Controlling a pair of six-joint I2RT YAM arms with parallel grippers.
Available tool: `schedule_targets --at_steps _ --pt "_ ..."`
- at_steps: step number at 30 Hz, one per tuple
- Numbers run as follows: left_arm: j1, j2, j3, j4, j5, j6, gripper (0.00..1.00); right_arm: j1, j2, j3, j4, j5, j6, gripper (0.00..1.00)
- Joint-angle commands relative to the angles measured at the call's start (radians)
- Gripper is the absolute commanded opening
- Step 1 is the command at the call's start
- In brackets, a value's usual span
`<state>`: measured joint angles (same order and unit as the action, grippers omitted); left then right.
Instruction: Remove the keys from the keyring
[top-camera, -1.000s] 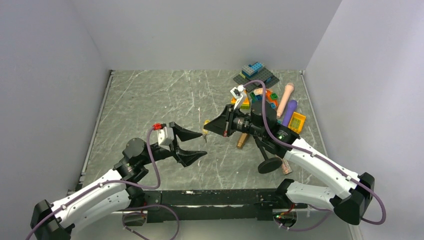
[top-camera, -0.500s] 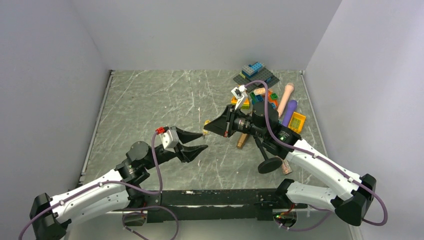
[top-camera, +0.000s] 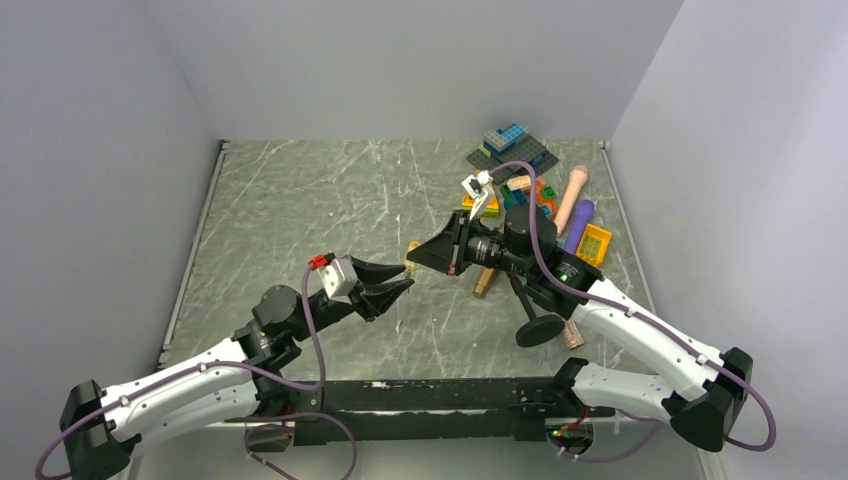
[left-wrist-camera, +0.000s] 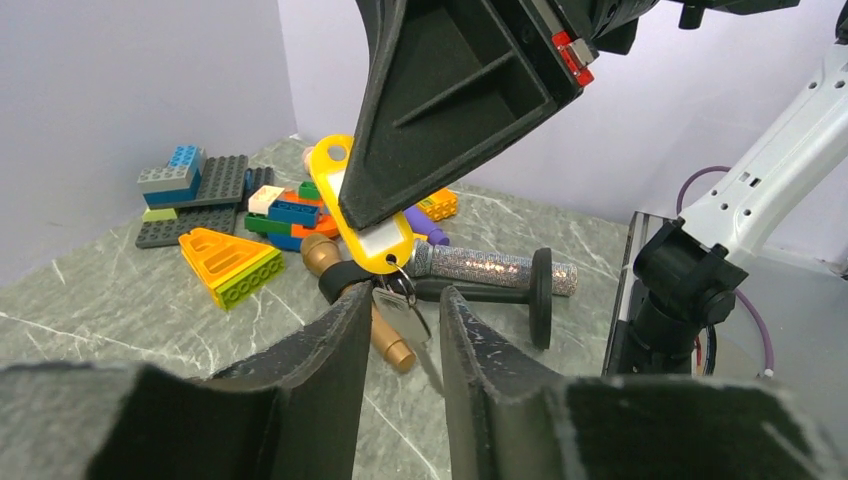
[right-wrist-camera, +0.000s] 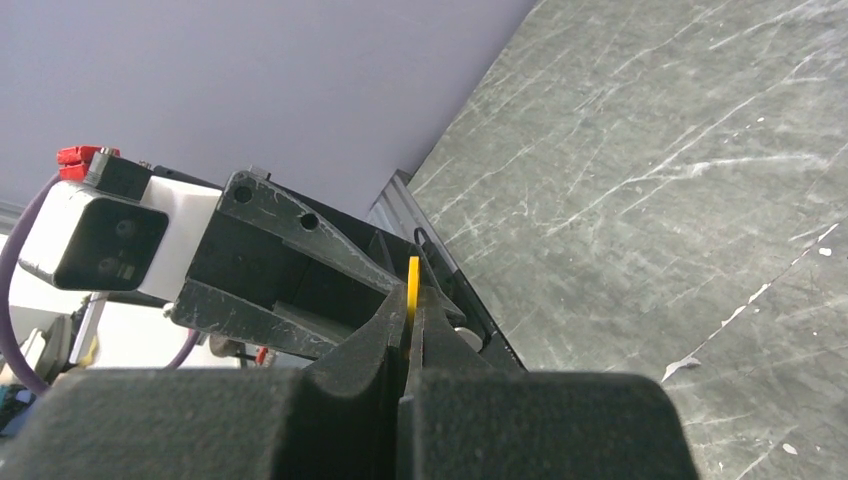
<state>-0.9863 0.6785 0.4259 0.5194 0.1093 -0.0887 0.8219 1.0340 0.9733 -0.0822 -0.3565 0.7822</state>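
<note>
My right gripper (top-camera: 415, 258) is shut on a yellow plastic key tag (left-wrist-camera: 365, 225), whose edge shows between its fingers in the right wrist view (right-wrist-camera: 412, 280). A thin wire keyring (left-wrist-camera: 405, 283) hangs from the tag's lower hole. A small flat key (left-wrist-camera: 408, 320), greyish from here, hangs on the ring. My left gripper (top-camera: 396, 287) is just left of the right one. Its jaws stand narrowly open on either side of the key (left-wrist-camera: 402, 300), and a gap shows on both sides. In the top view the key and ring are too small to make out.
A toy pile lies at the back right: building bricks on a grey plate (top-camera: 513, 150), an orange-yellow wedge (left-wrist-camera: 230, 265), a gold toy microphone (top-camera: 486, 281), a glittery handle (left-wrist-camera: 495, 268), a black round stand base (top-camera: 539, 329) and a yellow block (top-camera: 594, 243).
My left gripper has moved only slightly, and its jaws have narrowed from wide open to a small gap around the key. The right arm has barely moved.
</note>
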Motion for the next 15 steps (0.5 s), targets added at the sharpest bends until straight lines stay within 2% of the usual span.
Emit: schedule_targets --at_steps 1,9,13,15 --pt "-0.014 0.012 0.022 0.041 -0.025 0.021 0.35 0.009 -0.018 0.024 0.041 0.004 0.017 0.0" --pt "-0.027 0.018 0.022 0.049 -0.059 0.029 0.3 0.014 -0.017 0.022 0.045 0.004 0.022 0.0" --pt "-0.031 0.017 0.024 0.049 -0.07 0.031 0.17 0.017 -0.015 0.021 0.045 0.004 0.023 0.0" --pt "-0.034 0.015 0.027 0.047 -0.075 0.033 0.14 0.017 -0.015 0.018 0.045 0.004 0.024 0.0"
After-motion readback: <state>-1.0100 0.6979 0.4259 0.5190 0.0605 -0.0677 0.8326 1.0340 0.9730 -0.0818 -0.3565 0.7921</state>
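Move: The key hangs almost inside the left hand's half-open fingers, about 1 cm ahead of the hand point, 1 cm to its right and level with it; its ring is a bare 1 cm higher, also 1 cm ahead and 1 cm right. The yellow tag is some 3 cm ahead, 1 cm right and 4 cm above. From the right hand, which already grips the tag, the key lies roughly 3 cm back, 2 cm left and 4 cm below. Sinking barely half a centimetre, with only a slight drift forward, the left hand stays around the hanging key and draws its fingers in from both sides, from a bit under half open to nearly shut, so that their tips come onto the key just below the ring. The right hand keeps its shut grip on the yellow tag and holds nearly still. ##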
